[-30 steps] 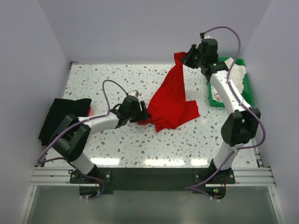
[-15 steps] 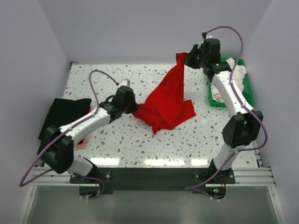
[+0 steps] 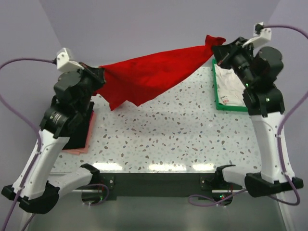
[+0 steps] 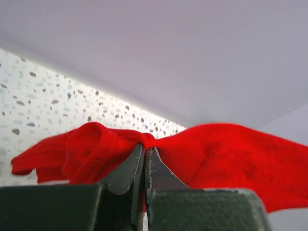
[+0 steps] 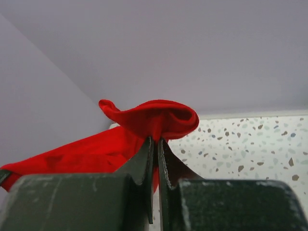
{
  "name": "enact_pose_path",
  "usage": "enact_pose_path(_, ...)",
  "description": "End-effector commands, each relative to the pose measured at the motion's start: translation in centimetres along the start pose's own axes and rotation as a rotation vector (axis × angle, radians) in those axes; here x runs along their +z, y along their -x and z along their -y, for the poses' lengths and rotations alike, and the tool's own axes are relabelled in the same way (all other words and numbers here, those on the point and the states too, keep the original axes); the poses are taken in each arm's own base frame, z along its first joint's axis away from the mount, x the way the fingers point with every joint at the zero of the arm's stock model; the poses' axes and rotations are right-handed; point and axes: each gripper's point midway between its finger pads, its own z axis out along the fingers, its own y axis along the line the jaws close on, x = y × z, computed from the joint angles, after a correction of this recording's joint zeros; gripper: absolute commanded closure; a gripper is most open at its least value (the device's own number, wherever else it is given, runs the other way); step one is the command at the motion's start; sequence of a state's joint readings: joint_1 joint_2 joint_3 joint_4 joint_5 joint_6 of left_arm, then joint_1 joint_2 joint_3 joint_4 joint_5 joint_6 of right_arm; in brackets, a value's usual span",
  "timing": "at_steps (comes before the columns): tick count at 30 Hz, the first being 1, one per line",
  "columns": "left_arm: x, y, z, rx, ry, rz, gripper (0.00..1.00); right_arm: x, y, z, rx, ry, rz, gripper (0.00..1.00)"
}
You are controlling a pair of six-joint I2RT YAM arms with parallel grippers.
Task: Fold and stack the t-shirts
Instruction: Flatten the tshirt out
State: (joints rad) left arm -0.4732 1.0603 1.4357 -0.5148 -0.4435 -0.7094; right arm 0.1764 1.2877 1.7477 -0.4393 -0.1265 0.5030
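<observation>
A bright red t-shirt (image 3: 154, 72) hangs stretched in the air above the table, held at both ends. My left gripper (image 3: 102, 76) is shut on its left end, high over the table's left side; the left wrist view shows red cloth (image 4: 216, 154) bunched at the closed fingertips (image 4: 144, 147). My right gripper (image 3: 217, 48) is shut on the other end, up at the back right, with a red fold (image 5: 154, 118) curling over its tips (image 5: 155, 139). A black t-shirt (image 3: 79, 132) lies on the left edge, on something pink (image 3: 77, 150). White t-shirts (image 3: 231, 89) fill the tray.
The green tray (image 3: 217, 103) stands at the table's back right, under the right arm. The speckled table top (image 3: 163, 139) stretches between the arms. Purple walls close in the back and both sides.
Both arms have risen and spread apart, lifting the red t-shirt off the table and pulling it out between them. The left gripper closed on the cloth near the table before rising.
</observation>
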Motion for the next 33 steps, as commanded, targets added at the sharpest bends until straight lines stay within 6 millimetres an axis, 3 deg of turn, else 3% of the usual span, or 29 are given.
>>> enact_pose_path(1,-4.2,6.5,-0.7,-0.005,0.031,0.175,1.00,-4.6,3.1,-1.9,-0.034,0.049,0.121,1.00)
enact_pose_path(5,-7.2,9.8,-0.9,-0.036,0.023,0.253,1.00,-7.3,2.1,-1.8,-0.024,0.058,0.137,1.00)
enact_pose_path(8,-8.3,10.9,-0.5,-0.030,-0.008,0.283,1.00,-8.4,1.4,-1.4,-0.026,0.051,0.147,1.00)
enact_pose_path(11,-7.7,11.1,-0.1,-0.005,-0.009,0.285,1.00,-8.2,0.5,-0.1,-0.028,0.006,0.138,1.00)
enact_pose_path(14,-5.5,10.1,0.2,0.035,0.021,0.264,1.00,-6.8,-0.9,1.3,-0.026,-0.043,0.097,1.00)
enact_pose_path(17,-2.1,9.1,1.2,0.086,0.032,0.256,1.00,-5.0,-2.5,2.8,-0.024,-0.073,0.076,1.00)
enact_pose_path(18,0.2,8.2,1.9,0.108,0.035,0.243,1.00,-3.9,-3.6,3.7,-0.026,-0.093,0.049,1.00)
enact_pose_path(20,3.0,7.4,2.5,0.138,0.019,0.217,1.00,-2.3,-5.7,5.5,-0.024,-0.138,0.009,1.00)
enact_pose_path(21,6.3,5.5,2.6,0.160,0.024,0.177,1.00,-1.0,-7.2,6.6,-0.022,-0.161,-0.030,1.00)
enact_pose_path(22,8.0,4.8,2.9,0.166,0.006,0.153,1.00,-0.1,-9.0,7.8,-0.022,-0.181,-0.068,1.00)
enact_pose_path(23,10.0,3.8,2.7,0.161,-0.013,0.112,1.00,0.9,-9.5,8.7,-0.026,-0.206,-0.065,1.00)
enact_pose_path(24,13.9,0.6,1.7,0.178,0.009,0.043,1.00,2.9,-12.0,10.6,-0.027,-0.249,-0.129,1.00)
enact_pose_path(25,15.7,-0.2,1.6,0.176,0.001,0.018,1.00,4.1,-12.9,11.6,-0.026,-0.264,-0.151,1.00)
enact_pose_path(26,17.7,-1.4,1.3,0.170,-0.038,-0.034,0.95,5.4,-13.6,12.8,-0.032,-0.281,-0.167,1.00)
enact_pose_path(27,21.2,-3.4,0.6,0.171,-0.030,-0.088,0.89,8.3,-15.8,14.8,-0.029,-0.310,-0.233,0.90)
enact_pose_path(28,22.9,-4.3,-0.1,0.153,-0.017,-0.122,0.80,9.5,-16.6,16.0,-0.024,-0.330,-0.264,0.81)
enact_pose_path(29,24.5,-4.4,-1.2,0.142,-0.015,-0.154,0.54,10.8,-17.6,17.3,-0.003,-0.324,-0.312,0.71)
enact_pose_path(30,26.7,-7.7,-3.7,0.147,0.041,-0.243,0.40,12.0,-18.6,17.7,0.013,-0.294,-0.359,0.63)
enact_pose_path(31,27.3,-5.7,-2.9,0.132,0.023,-0.215,0.29,13.7,-20.4,19.2,0.031,-0.322,-0.436,0.52)
enact_pose_path(32,27.8,-6.5,-4.6,0.128,0.061,-0.260,0.22,14.2,-20.7,19.9,0.031,-0.325,-0.466,0.49)
enact_pose_path(33,27.6,-5.8,-4.7,0.120,0.068,-0.251,0.20,14.4,-21.1,20.0,0.030,-0.324,-0.498,0.45)
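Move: The red t-shirt is already stretched between both shut grippers, high above the table. The left hand's corner is bound for the table's far edge, some 26 cm ahead, 1 cm right and 40 cm below; the black shirt pile lies 24 cm to this hand's left and 3 cm back. The right hand's corner is bound for a far spot about 16 cm ahead, 1 cm right and 46 cm down; the green bin stands 13 cm ahead and 19 cm right. The red t-shirt, a corner still pinched in each hand, is first drawn back and up by up to about 10 cm, the left hand also swinging outward to its left. Both hands then turn and fling the shirt forward and down towards the far part of the table, wrists tipping down 30 to 45 degrees, and the fingers open and let go while still travelling. ##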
